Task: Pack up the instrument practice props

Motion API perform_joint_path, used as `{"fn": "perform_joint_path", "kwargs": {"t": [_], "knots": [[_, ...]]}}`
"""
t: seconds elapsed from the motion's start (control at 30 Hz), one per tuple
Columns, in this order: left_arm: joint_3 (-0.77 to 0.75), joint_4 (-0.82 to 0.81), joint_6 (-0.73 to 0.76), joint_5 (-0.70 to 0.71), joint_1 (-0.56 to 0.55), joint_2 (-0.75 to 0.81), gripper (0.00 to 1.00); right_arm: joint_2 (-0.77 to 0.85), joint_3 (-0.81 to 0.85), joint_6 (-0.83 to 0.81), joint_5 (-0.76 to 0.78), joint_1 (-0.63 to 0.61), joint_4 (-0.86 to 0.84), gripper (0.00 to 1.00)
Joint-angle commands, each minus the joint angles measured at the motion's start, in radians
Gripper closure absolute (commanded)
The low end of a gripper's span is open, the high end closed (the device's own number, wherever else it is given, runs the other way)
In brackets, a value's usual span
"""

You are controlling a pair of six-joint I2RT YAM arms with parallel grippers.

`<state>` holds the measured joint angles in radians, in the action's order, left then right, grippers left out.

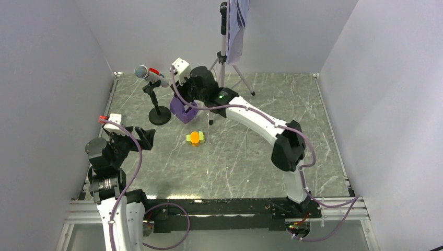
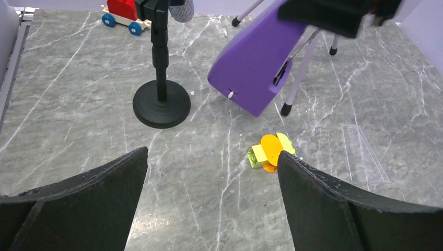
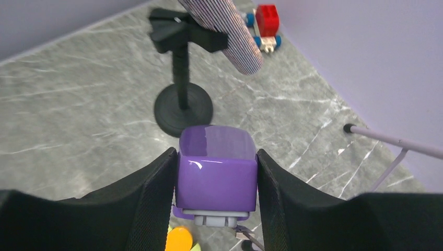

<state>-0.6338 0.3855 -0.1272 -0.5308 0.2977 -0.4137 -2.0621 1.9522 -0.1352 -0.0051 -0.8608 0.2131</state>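
My right gripper (image 3: pixel 215 152) is shut on the purple wedge metronome (image 3: pixel 217 178), which hangs tilted in the jaws (image 2: pixel 256 68) near the middle back of the table (image 1: pixel 184 111). The silver microphone (image 1: pixel 150 75) leans on its black round-base stand (image 1: pixel 159 116) just left of it. On the floor in front of the metronome lies the small orange-and-yellow-green block (image 1: pixel 195 138). My left gripper (image 2: pixel 211 157) stands open and empty at the near left, its fingers well left of that block (image 2: pixel 270 151) and high above the table. The grey music stand (image 1: pixel 223 55) with white pages (image 1: pixel 237 26) rises at the back.
A red toy car with blue wheels (image 1: pixel 153 70) sits by the back-left wall (image 2: pixel 121 11). The stand's tripod legs (image 1: pixel 241 81) spread behind the right arm. A small clear plastic piece (image 2: pixel 361 151) lies flat right of the block. White walls close in three sides.
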Motion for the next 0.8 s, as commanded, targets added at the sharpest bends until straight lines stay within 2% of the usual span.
{"fn": "perform_joint_path", "kwargs": {"t": [0.0, 0.27, 0.37, 0.6, 0.77], "knots": [[0.0, -0.044, 0.01, -0.043, 0.006, -0.008, 0.02, 0.188, -0.012, -0.021, -0.15, 0.0, -0.046, 1.0], [-0.065, 0.015, 0.111, -0.129, 0.006, -0.097, 0.02, 0.391, -0.216, -0.084, -0.381, -0.017, 0.112, 1.0], [-0.092, 0.064, 0.247, -0.223, 0.006, -0.132, 0.02, 0.459, -0.309, -0.146, -0.451, -0.025, 0.173, 1.0], [-0.126, 0.207, 0.506, -0.475, 0.006, -0.231, 0.03, 0.544, -0.498, -0.231, -0.468, -0.029, 0.188, 1.0], [-0.124, 0.21, 0.56, -0.594, -0.006, -0.318, 0.02, 0.525, -0.522, -0.25, -0.491, -0.035, 0.165, 1.0]]}}
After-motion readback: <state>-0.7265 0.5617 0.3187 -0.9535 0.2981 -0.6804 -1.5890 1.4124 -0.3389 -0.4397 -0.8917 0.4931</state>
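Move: The right hand already holds the purple metronome by its upper end, off the table; open table on the near side lies about 20 cm back, 8 cm right and 25 cm below. The orange-green toy is 5 cm back, 2 cm right and 25 cm down; the microphone stand is 5 cm ahead, 14 cm left. From the empty left hand, the metronome is some 17 cm ahead, 12 cm right and 7 cm lower, the toy 12 cm ahead, 14 cm right. Keeping its pinch on the metronome, the right hand sweeps it back about 18 cm and some 8 cm right, away from the microphone stand and over the toy, first arching up, then sinking below its starting height, while turning roughly 30 degrees counter-clockwise. The open left hand shifts 4 to 5 cm right and 3 cm down, swinging clockwise towards the metronome. ##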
